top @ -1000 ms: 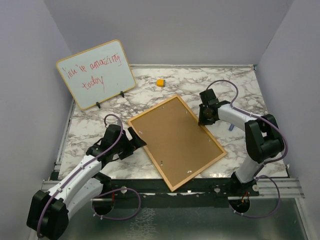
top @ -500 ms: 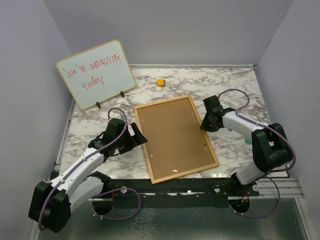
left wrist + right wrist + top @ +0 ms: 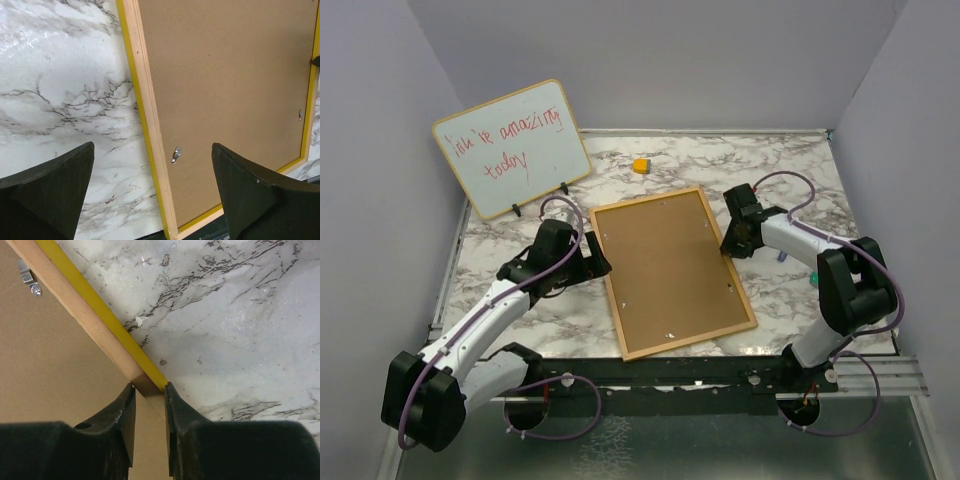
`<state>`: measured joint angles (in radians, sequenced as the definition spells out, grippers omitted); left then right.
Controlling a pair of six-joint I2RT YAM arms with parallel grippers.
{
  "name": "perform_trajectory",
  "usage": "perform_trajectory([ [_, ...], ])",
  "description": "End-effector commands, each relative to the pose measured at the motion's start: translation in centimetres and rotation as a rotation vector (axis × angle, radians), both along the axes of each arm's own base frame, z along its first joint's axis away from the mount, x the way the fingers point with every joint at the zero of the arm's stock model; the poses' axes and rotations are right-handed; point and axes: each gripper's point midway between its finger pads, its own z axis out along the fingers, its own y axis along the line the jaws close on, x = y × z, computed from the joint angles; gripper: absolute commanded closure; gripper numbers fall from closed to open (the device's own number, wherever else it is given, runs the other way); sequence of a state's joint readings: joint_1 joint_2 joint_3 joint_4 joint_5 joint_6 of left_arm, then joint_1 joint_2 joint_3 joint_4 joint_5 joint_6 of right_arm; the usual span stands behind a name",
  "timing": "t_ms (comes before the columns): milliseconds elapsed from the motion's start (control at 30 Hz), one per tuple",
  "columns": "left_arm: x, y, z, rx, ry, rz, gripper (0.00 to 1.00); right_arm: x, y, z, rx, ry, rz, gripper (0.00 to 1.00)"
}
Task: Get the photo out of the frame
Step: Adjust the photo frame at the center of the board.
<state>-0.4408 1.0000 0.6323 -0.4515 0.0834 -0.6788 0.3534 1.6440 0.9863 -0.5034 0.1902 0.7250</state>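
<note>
The frame [image 3: 670,270] lies face down on the marble table, its brown back up and its thin yellow border showing along the edges. The photo is hidden beneath that backing. My right gripper [image 3: 728,243] is shut on the frame's right rail; in the right wrist view the two fingers pinch the wood and yellow edge [image 3: 149,387], with a metal clip [image 3: 27,276] further along. My left gripper [image 3: 592,262] stands wide open above the frame's left rail [image 3: 152,150], one finger over marble and the other over the backing. A small metal clip [image 3: 175,154] sits between them.
A whiteboard [image 3: 510,148] with red handwriting leans on stands at the back left. A small yellow object [image 3: 640,166] lies on the marble behind the frame. The frame's near edge reaches the table's front rail [image 3: 720,365]. Grey walls enclose three sides.
The frame has swung clockwise on the table from a diagonal lie to nearly upright in view, the right gripper holding its edge. The left gripper has moved up to the frame's left rail.
</note>
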Motion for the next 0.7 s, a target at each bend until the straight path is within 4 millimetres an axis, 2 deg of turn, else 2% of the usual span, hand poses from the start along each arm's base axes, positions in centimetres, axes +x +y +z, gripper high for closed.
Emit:
perform_trajectory([
  [0, 0.9, 1.2, 0.7, 0.101, -0.047, -0.017, 0.01, -0.2, -1.3, 0.3, -0.043, 0.013, -0.054, 0.71],
  [100, 1.3, 1.9, 0.6, 0.111, -0.066, 0.041, 0.01, 0.2, -1.3, 1.5, -0.059, 0.007, -0.004, 0.59],
  [233, 1.3, 1.7, 0.8, 0.073, -0.095, 0.057, 0.01, 0.7, -1.2, 3.4, -0.072, -0.003, 0.050, 0.37],
  [333, 1.2, 1.7, 0.9, 0.054, -0.109, 0.073, 0.01, 0.8, -1.0, 5.0, -0.065, -0.021, 0.070, 0.28],
  [500, 1.3, 2.2, 0.9, 0.060, -0.122, 0.099, 0.01, 0.5, 0.4, 7.5, 0.010, -0.067, 0.141, 0.26],
  [667, 1.3, 2.2, 0.4, 0.072, -0.104, 0.099, 0.01, -0.2, 0.6, 8.3, 0.044, -0.081, 0.134, 0.27],
])
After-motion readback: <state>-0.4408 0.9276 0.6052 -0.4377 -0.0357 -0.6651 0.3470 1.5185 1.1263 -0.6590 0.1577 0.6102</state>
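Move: The photo frame's right rail sits between the right fingers; the frame's middle is about 12 cm left and 4 cm back of that hand. From the same hand, the blue screwdriver lies roughly 12 cm right, level with it, and the green block about 19 cm right and 5 cm back. From the left hand, the frame's middle is some 14 cm right, 5 cm ahead and 7 cm below. The right fingers open, let go of the frame's right rail and lift about 7 cm straight up. ##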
